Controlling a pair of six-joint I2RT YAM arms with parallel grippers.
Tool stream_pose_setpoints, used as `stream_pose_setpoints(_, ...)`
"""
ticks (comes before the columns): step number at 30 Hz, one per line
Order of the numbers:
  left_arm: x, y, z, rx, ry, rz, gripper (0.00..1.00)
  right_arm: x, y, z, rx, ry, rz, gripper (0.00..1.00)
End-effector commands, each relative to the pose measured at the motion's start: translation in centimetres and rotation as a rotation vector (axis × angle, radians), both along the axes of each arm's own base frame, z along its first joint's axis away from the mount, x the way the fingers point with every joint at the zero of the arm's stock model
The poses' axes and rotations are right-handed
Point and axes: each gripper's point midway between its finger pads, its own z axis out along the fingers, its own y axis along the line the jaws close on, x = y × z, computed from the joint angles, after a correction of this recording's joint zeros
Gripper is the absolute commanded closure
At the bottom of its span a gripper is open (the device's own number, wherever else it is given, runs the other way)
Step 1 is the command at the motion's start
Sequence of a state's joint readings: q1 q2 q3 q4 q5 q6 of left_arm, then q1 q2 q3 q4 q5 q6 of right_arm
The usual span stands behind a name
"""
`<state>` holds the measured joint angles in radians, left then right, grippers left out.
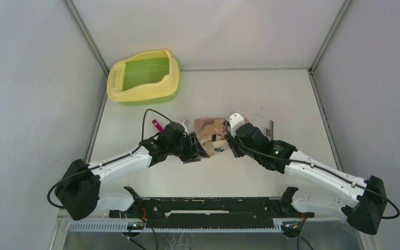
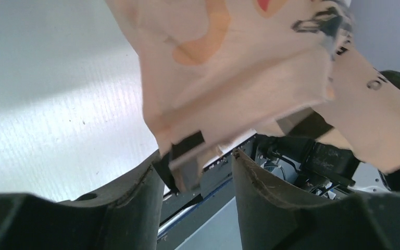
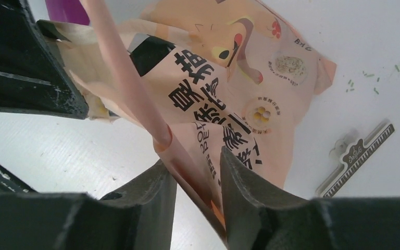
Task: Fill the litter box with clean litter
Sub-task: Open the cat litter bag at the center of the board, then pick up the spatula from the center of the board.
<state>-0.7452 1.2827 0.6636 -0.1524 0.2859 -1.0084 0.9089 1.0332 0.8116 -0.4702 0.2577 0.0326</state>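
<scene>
The litter box (image 1: 115, 83), yellow-rimmed with a green basin, stands at the far left corner of the table. The only litter in view is a few tiny green pellets on the table. A pink-orange printed bag (image 1: 212, 133) lies crumpled mid-table between my two grippers. My left gripper (image 1: 195, 148) (image 2: 198, 156) is open, and the bag's (image 2: 229, 67) lower edge rests just at its left fingertip. My right gripper (image 1: 228, 141) (image 3: 192, 159) is also open. A fold of the bag (image 3: 224, 83) runs loosely through the gap between its fingers.
A magenta scoop (image 1: 157, 125) lies just left of the left gripper. A flat bag clip (image 1: 270, 127) (image 3: 357, 156) lies on the table right of the bag. Tiny green litter pellets dot the table near the clip. Grey walls enclose the table on both sides.
</scene>
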Motion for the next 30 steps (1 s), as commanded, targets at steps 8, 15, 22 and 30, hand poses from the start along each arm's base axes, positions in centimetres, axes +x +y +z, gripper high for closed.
stream_pose_setpoints(8, -0.5, 4.1, 10.3, -0.027, -0.227, 0.080, 0.04, -2.2, -1.6, 6.3, 0.120, 0.032, -0.103, 0.41)
stream_pose_setpoints(15, 5.0, 9.2, 7.0, 0.026, -0.170, 0.335, 0.00, -4.2, -1.7, 9.4, 0.227, 0.068, -0.092, 0.01)
stream_pose_setpoints(22, 12.1, 13.3, 3.2, 0.181, -0.113, 0.515, 0.00, -5.4, -1.4, 9.4, 0.254, 0.107, -0.083, 0.01)
stream_pose_setpoints(30, 15.3, 18.5, 1.2, 0.487, -0.049, 0.635, 0.00, -6.3, -1.1, 9.7, 0.315, 0.104, -0.071, 0.01)
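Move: The scoop lies on the table about 9 cm ahead of the left hand, some 14 cm to its left and 8 cm below. From the same hand the cat litter bag's middle is about 6 cm ahead, 7 cm right and 7 cm down, and the litter box roughly 34 cm ahead and 25 cm left. The right hand has the bag's middle about 6 cm ahead, 5 cm left and 14 cm below, with the small clip some 9 cm ahead and 14 cm to its right. The left fingers, already half open, spread wide and come free of the bag's taped top corner as the hand lifts about 10 cm, then arcs left and forward and dips back to its starting height over the scoop, turning some 30 degrees counter-clockwise. The right fingers, also part open, spread fully and leave the torn strip while that hand rises about 8 cm and draws back some 6 cm, its left side tipping up slightly, to stay high over the near right part of the bag. ##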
